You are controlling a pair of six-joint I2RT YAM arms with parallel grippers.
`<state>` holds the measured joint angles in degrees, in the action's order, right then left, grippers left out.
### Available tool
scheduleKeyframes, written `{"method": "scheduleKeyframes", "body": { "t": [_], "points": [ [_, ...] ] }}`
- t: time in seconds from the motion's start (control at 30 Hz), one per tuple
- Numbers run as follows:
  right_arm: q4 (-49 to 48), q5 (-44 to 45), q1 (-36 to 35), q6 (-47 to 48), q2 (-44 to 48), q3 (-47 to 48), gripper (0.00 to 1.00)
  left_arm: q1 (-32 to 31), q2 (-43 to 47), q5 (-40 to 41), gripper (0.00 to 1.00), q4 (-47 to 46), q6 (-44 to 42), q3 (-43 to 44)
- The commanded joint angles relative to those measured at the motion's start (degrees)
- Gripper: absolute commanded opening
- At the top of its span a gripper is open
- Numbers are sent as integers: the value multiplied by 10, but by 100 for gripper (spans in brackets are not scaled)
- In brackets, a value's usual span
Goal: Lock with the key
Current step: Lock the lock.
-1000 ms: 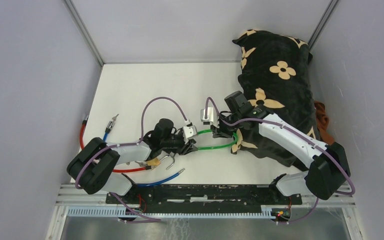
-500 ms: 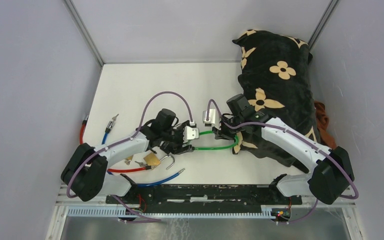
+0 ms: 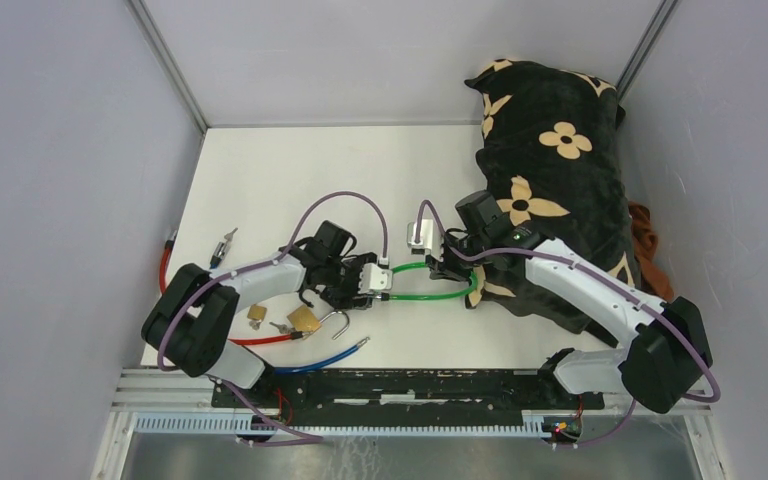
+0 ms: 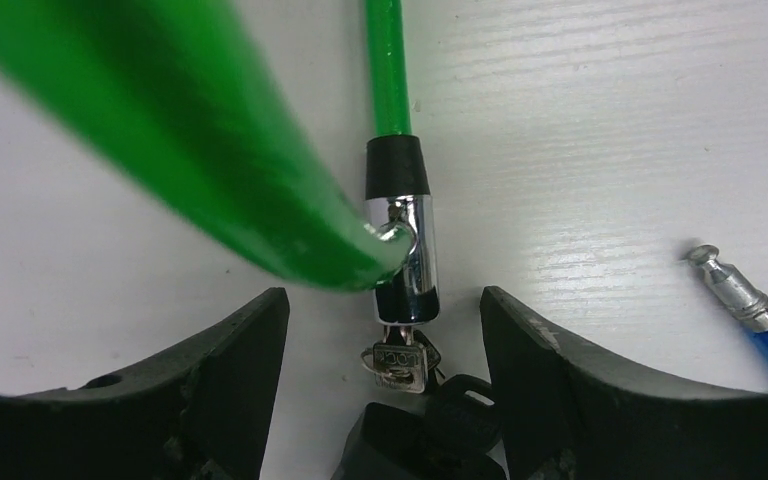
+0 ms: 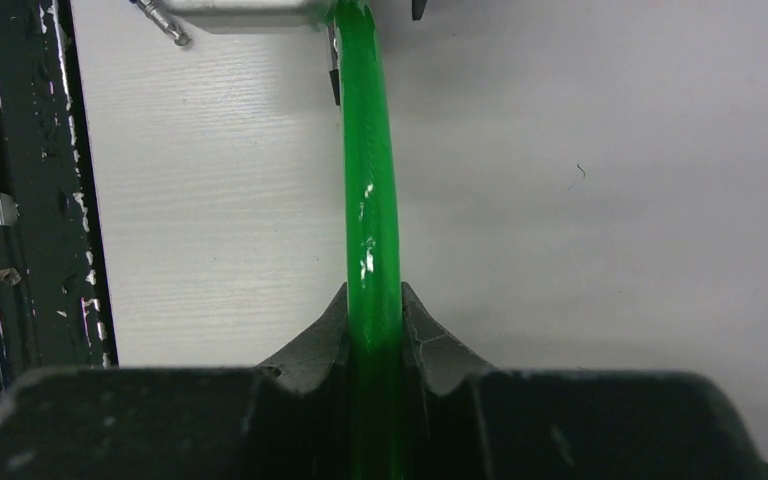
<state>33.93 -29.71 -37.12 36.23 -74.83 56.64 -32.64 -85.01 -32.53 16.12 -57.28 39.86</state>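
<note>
A green cable lock (image 3: 430,296) is held up in a loop over the white table. In the left wrist view its chrome lock barrel (image 4: 400,250) points toward me. A silver key (image 4: 398,366) sits in the barrel's end, and a black key head (image 4: 460,405) hangs beside it. My left gripper (image 4: 385,300) is open, one finger on each side of the barrel and key, touching neither. Seen from above, the left gripper (image 3: 365,285) is at the cable's left end. My right gripper (image 5: 373,300) is shut on the green cable (image 5: 368,200), near the loop's right end (image 3: 450,268).
A brass padlock (image 3: 305,318) with an open shackle and small keys (image 3: 257,313) lie just left of the left gripper. A red cable (image 3: 165,272) and a blue cable (image 3: 320,360) run near the front left. A black flowered pillow (image 3: 550,180) fills the right side. Grey walls enclose the table.
My left gripper's jaws have opened wide, and its wrist has shifted a little left, uncovering more of the brass padlock. The right gripper has kept its hold on the green cable.
</note>
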Motion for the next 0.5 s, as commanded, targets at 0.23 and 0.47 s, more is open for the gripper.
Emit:
{"method": "scheduleKeyframes", "body": {
  "t": [0.23,0.47],
  "points": [
    [-15,-20,0,-1,22,-19,0,-43,-23,53,29,-25,-56,-7],
    [-16,-32,0,-8,23,-23,1,-45,8,63,2,-82,-73,-45]
  ]
}}
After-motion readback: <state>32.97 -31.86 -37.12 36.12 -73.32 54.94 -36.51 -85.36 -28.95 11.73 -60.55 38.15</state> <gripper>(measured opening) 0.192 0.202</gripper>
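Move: Just right of the left fingertips, some 2 cm off and 1 cm lower, the green lock's metal body lies level with them on the table. The black padlock is about 5 cm to the left and 1 cm back of this hand; the blue cable's metal end is about 10 cm straight back. From the right hand, which holds the green cable, the lock body is roughly 13 cm left, 5 cm back and 12 cm below. Closing on the lock body, the left hand eases about 1 cm right and half a centimetre down with a small dip back and return, turning some 5 degrees clockwise, and its wide-open fingers pinch the black key end of the body. The right hand keeps its grip on the raised green cable and drifts barely 1 cm back. ##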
